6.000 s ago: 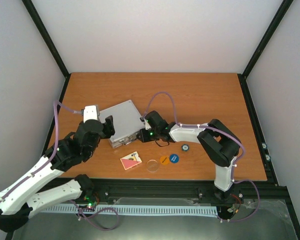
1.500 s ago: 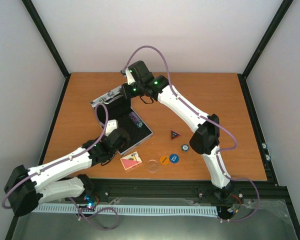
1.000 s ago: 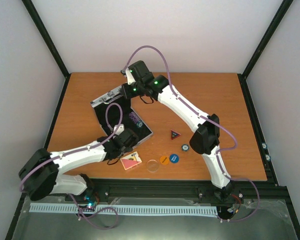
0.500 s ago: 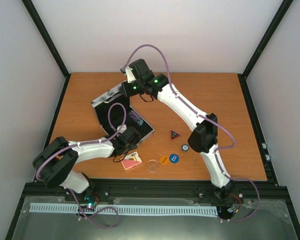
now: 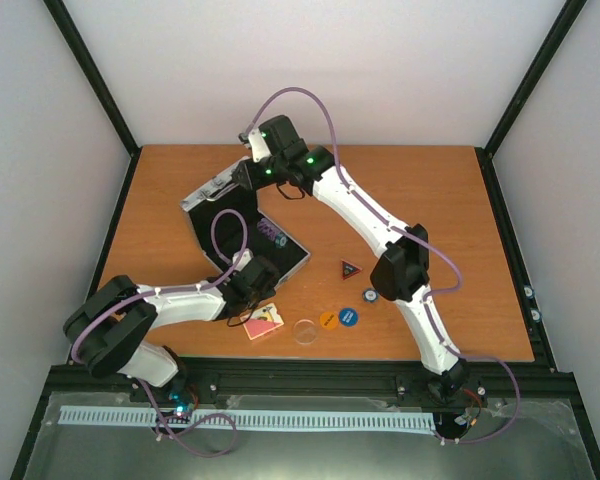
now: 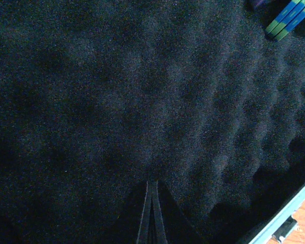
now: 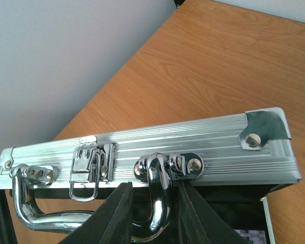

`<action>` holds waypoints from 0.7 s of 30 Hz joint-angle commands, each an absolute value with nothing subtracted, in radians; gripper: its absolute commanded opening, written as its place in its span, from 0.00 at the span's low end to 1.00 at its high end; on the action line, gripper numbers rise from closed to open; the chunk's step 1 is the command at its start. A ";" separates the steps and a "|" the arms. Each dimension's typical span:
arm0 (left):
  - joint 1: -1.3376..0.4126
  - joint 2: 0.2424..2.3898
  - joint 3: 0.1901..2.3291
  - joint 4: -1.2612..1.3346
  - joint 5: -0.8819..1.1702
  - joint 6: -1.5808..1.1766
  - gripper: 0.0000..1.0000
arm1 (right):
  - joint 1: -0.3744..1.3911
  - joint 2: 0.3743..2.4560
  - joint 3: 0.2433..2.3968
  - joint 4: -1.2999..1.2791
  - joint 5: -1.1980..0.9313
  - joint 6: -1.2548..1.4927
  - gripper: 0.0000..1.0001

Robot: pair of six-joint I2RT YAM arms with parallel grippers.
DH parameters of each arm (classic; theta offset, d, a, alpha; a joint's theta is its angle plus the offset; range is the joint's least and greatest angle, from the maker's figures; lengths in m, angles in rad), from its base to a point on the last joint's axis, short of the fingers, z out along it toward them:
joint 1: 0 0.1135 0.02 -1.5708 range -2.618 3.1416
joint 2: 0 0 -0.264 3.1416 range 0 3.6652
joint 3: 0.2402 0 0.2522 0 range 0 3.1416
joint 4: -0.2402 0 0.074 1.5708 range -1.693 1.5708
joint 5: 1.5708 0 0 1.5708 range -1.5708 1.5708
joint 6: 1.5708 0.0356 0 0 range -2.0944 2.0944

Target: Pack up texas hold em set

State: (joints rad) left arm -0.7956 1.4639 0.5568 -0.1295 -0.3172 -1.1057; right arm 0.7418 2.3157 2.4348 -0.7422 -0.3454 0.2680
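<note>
The silver case (image 5: 208,193) stands open at the table's back left, its lid raised. My right gripper (image 5: 245,178) straddles the lid's chrome handle (image 7: 160,203), jaws slightly open, with a gap on the left side. My left gripper (image 6: 151,185) is shut and empty, tips close over the black foam lining (image 6: 142,101). It sits at the case's near edge (image 5: 257,273). Striped chips (image 6: 290,18) lie in the case. On the table are a pink card deck (image 5: 263,321), clear disc (image 5: 305,331), orange disc (image 5: 327,320), blue disc (image 5: 348,317), blue-white chip (image 5: 370,296) and red-black triangle (image 5: 351,268).
The case lid's latch (image 7: 86,170) hangs unfastened beside the handle. Black frame posts (image 5: 100,90) and white walls close in the wooden table (image 5: 430,220) on three sides. The left arm (image 5: 170,300) lies low across the front left.
The right gripper's jaws have parted around the handle and the lid has tipped slightly further back. The left arm's elbow has swung inward while its gripper has dropped to the case's near edge.
</note>
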 commanded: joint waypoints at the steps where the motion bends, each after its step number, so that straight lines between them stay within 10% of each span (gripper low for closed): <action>1: -0.794 1.529 0.488 -0.240 -0.212 -1.135 0.01 | 0.738 2.351 2.462 -0.706 -0.389 0.265 0.27; 21: -0.795 1.548 0.468 -0.217 -0.206 -1.148 0.01 | 0.719 2.405 2.505 -0.636 -0.421 0.267 0.52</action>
State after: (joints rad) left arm -0.7925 1.4754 0.5301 -0.0479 -0.3126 -1.1336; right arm 0.7261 2.3745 2.4828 -0.6437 -0.4126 0.2756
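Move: The case handle's near bend already sits between the right fingertips; its middle lies about 4 cm to that hand's left, 2 cm back and a touch lower. The lid's far metal corner is some 5 cm ahead and 4 cm right at hand height, and the chips in the case lie about 5 cm back, 7 cm right and 23 cm below. From the left gripper, the handle is roughly 15 cm ahead, 8 cm left and 23 cm up. Ease the right gripper about 2 cm forward and left, rising slightly, going along with the lid as it tips back, and open the fingers from a quarter to about half so they loosen around the handle while still straddling it. Tilt the wrist only some 5 degrees. Keep the left gripper shut and practically still, low over the foam in the case. ##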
